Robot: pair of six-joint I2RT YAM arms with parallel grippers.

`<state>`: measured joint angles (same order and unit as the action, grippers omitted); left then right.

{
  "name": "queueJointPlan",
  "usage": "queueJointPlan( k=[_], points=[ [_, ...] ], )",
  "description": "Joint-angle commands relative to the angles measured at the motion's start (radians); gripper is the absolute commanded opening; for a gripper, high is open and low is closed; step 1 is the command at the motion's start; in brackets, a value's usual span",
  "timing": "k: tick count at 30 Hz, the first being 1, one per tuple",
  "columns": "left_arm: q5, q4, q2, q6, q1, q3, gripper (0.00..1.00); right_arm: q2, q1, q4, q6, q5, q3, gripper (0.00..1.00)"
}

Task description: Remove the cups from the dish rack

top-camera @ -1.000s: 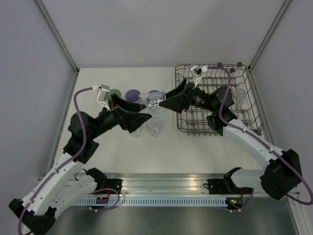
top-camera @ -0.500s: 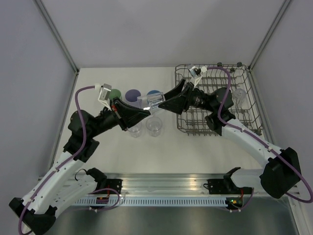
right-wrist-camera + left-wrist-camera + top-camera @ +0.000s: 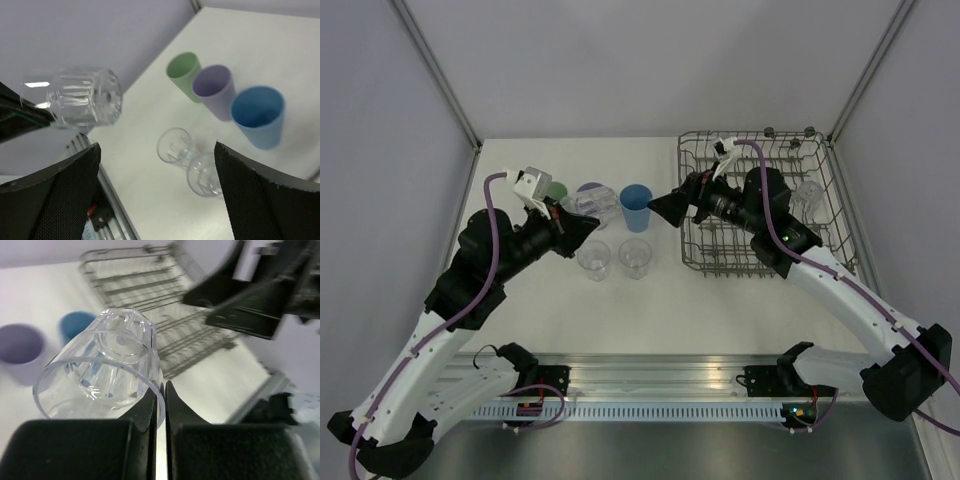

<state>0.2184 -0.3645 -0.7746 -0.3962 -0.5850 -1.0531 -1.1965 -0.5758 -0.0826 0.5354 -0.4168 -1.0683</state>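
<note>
My left gripper (image 3: 582,213) is shut on the rim of a clear cup (image 3: 596,205), holding it on its side above the table; the left wrist view shows the rim pinched between the fingers (image 3: 163,390), cup (image 3: 107,362). My right gripper (image 3: 663,208) is open and empty between the blue cup (image 3: 636,207) and the dish rack (image 3: 825,232); its wrist view looks down between wide-open fingers (image 3: 157,192). The green cup (image 3: 556,188) and the partly hidden purple cup (image 3: 586,189) stand beside the blue one. Two clear cups (image 3: 593,258) (image 3: 636,257) stand in front. One clear cup (image 3: 810,195) remains in the rack.
The right wrist view shows the held cup (image 3: 82,105), green (image 3: 183,72), purple (image 3: 214,90) and blue (image 3: 259,115) cups and two clear cups (image 3: 175,145) (image 3: 205,175). Grey walls enclose the table; an aluminium rail (image 3: 650,378) runs along its near edge.
The right gripper let go of the clear cup and drew back right toward the rack. The left gripper closed on the cup and carried it left.
</note>
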Motion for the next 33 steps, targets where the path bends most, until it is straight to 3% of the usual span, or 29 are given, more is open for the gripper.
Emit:
queueJointPlan(
  k=[1, 5, 9, 16, 24, 33],
  points=[
    [-0.331, -0.266, -0.06, 0.161, 0.001, -0.099, 0.02, 0.044, 0.001, 0.217, -0.169, 0.171, -0.051, 0.98],
    [-0.464, -0.395, -0.144, 0.184, 0.022, -0.113, 0.02, 0.061, 0.002, 0.277, -0.206, 0.222, -0.053, 0.98],
    [-0.375, -0.467, -0.227, 0.195, 0.118, -0.114, 0.02, 0.084, 0.002, 0.31, -0.224, 0.219, -0.039, 0.98],
    [-0.338, -0.53, -0.376, 0.197, 0.211, -0.137, 0.02, 0.13, 0.002, 0.365, -0.27, 0.239, -0.016, 0.98],
    [-0.358, -0.593, -0.58, 0.195, 0.232, -0.185, 0.02, 0.166, 0.001, 0.438, -0.321, 0.242, -0.024, 0.98],
    [-0.326, -0.599, -0.692, 0.204, 0.237, -0.199, 0.02, 0.195, 0.002, 0.484, -0.376, 0.227, -0.009, 0.98]
  ],
)
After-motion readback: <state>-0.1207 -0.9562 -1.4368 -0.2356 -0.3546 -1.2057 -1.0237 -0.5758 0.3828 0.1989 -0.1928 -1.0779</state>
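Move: About 8 cm ahead, 14 cm left and 31 cm below the left hand lies the bare patch for its clear cup. Two standing clear cups wait some 7 cm ahead of that hand, one 3 cm left, the other 7 cm right; the purple cup is 22 cm ahead, 3 cm left. For the empty right hand, the last rack cup is roughly 14 cm ahead, 36 cm right, 26 cm down. Swinging down some 23 cm, with 11 cm to its left and 7 cm forward, the left hand carries the pinched clear cup to the bare patch beside the two clear ones; its fingers tip about 70 degrees, from level to nearly straight down, and the last stretch is almost pure descent. The open right hand withdraws to its right and down, towards the rack side. ##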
